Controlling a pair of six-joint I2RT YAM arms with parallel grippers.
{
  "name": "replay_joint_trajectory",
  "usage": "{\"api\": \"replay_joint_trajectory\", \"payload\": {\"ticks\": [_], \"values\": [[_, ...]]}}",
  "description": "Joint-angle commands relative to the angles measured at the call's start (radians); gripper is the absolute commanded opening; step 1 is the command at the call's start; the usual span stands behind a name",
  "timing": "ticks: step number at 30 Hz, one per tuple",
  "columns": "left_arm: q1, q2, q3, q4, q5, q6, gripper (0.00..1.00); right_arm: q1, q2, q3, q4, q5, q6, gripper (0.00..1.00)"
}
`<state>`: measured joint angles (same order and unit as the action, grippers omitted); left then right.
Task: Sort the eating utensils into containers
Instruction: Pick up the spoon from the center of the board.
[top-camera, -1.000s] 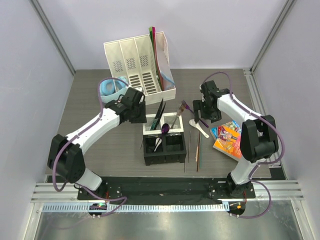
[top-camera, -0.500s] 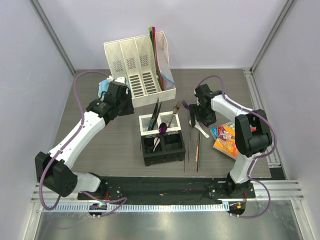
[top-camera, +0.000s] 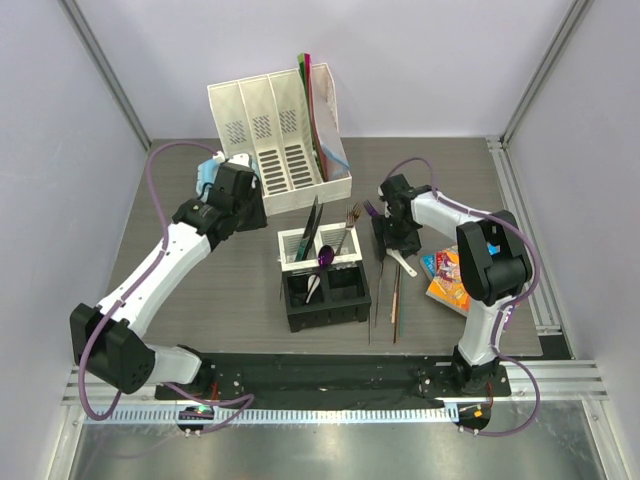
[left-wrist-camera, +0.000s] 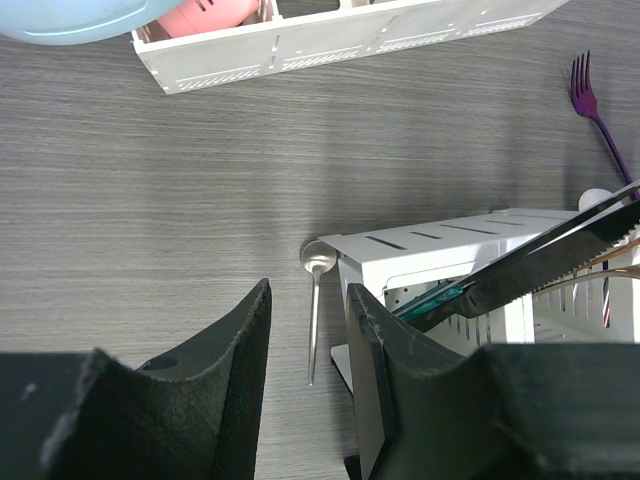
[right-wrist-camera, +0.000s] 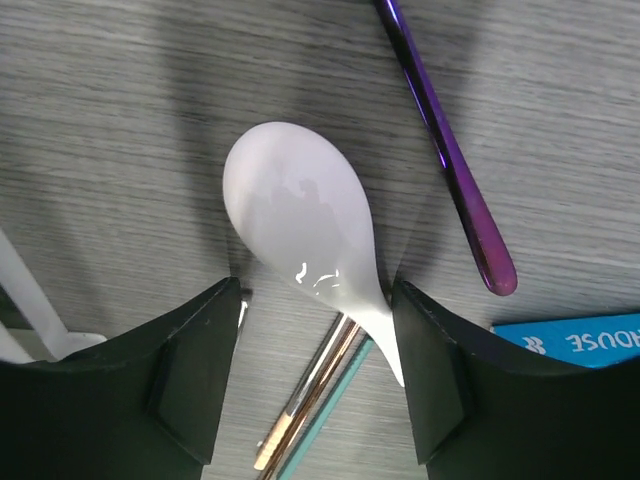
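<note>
The caddy (top-camera: 325, 278) stands mid-table, white cells at the back and black cells in front. It holds a black knife (left-wrist-camera: 560, 262), a metal fork (top-camera: 349, 222), a purple spoon (top-camera: 328, 257) and a white spoon (top-camera: 314, 288). My right gripper (right-wrist-camera: 315, 300) is down at the table, open, its jaws straddling a white ceramic soup spoon (right-wrist-camera: 300, 215); the right finger is close against the spoon's handle and the left one stands apart. A purple fork (right-wrist-camera: 450, 160) lies beside it. My left gripper (left-wrist-camera: 308, 295) is open and empty, above a small metal spoon (left-wrist-camera: 314, 300) left of the caddy (left-wrist-camera: 440, 250).
The tall white file organiser (top-camera: 280, 130) stands at the back, with blue headphones (top-camera: 208, 178) to its left. A colourful book (top-camera: 455, 275) lies at the right. Chopsticks and thin utensils (top-camera: 393, 295) lie right of the caddy, partly under the white spoon (right-wrist-camera: 310, 400).
The left arm drew back from the caddy toward the file organiser, then stayed still. The right gripper shifted left and down over the white spoon, its jaws narrowing.
</note>
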<state>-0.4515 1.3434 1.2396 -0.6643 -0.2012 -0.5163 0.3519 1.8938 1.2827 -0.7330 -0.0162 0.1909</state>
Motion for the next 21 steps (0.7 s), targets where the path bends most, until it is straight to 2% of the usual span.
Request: {"api": "replay_joint_trajectory", "payload": {"ticks": [1, 8, 12, 14, 21], "values": [[0.001, -0.026, -0.005, 0.008, -0.009, -0.001, 0.37, 0.006, 0.013, 0.017, 0.012, 0.008, 0.002, 0.64], [0.002, -0.027, -0.009, 0.014, -0.009, 0.004, 0.36, 0.007, 0.019, 0.024, -0.011, 0.013, -0.002, 0.37], [0.000, -0.018, -0.015, 0.022, -0.010, 0.006, 0.36, 0.015, 0.019, 0.027, -0.022, 0.045, -0.002, 0.06], [0.000, -0.016, -0.017, 0.028, -0.010, 0.007, 0.36, 0.016, 0.004, 0.029, -0.026, 0.055, 0.002, 0.02], [0.000, -0.032, -0.040, 0.037, -0.007, 0.007, 0.36, 0.025, -0.050, 0.055, -0.046, 0.076, 0.005, 0.01]]}}
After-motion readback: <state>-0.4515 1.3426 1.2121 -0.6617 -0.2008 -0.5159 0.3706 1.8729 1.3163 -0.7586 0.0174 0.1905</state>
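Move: The right hand, open, straddles the neck of the white spoon; the spoon's middle lies about 2 cm back, 2 cm right and 1 cm below. At much the same depth, the purple fork's middle is some 6 cm ahead and 1 cm left, the long sticks about 12 cm straight back, and the books 18 cm right and 7 cm back. From the left hand, the spoon lies roughly 33 cm right, 2 cm back and 19 cm down. Staying almost in place, barely sinking, the right hand shuts its fingers from well open to nearly closed and pinches the white spoon at its neck, just behind the bowl. Then it rises about 2 cm, edging slightly forward with the spoon between its fingertips. ##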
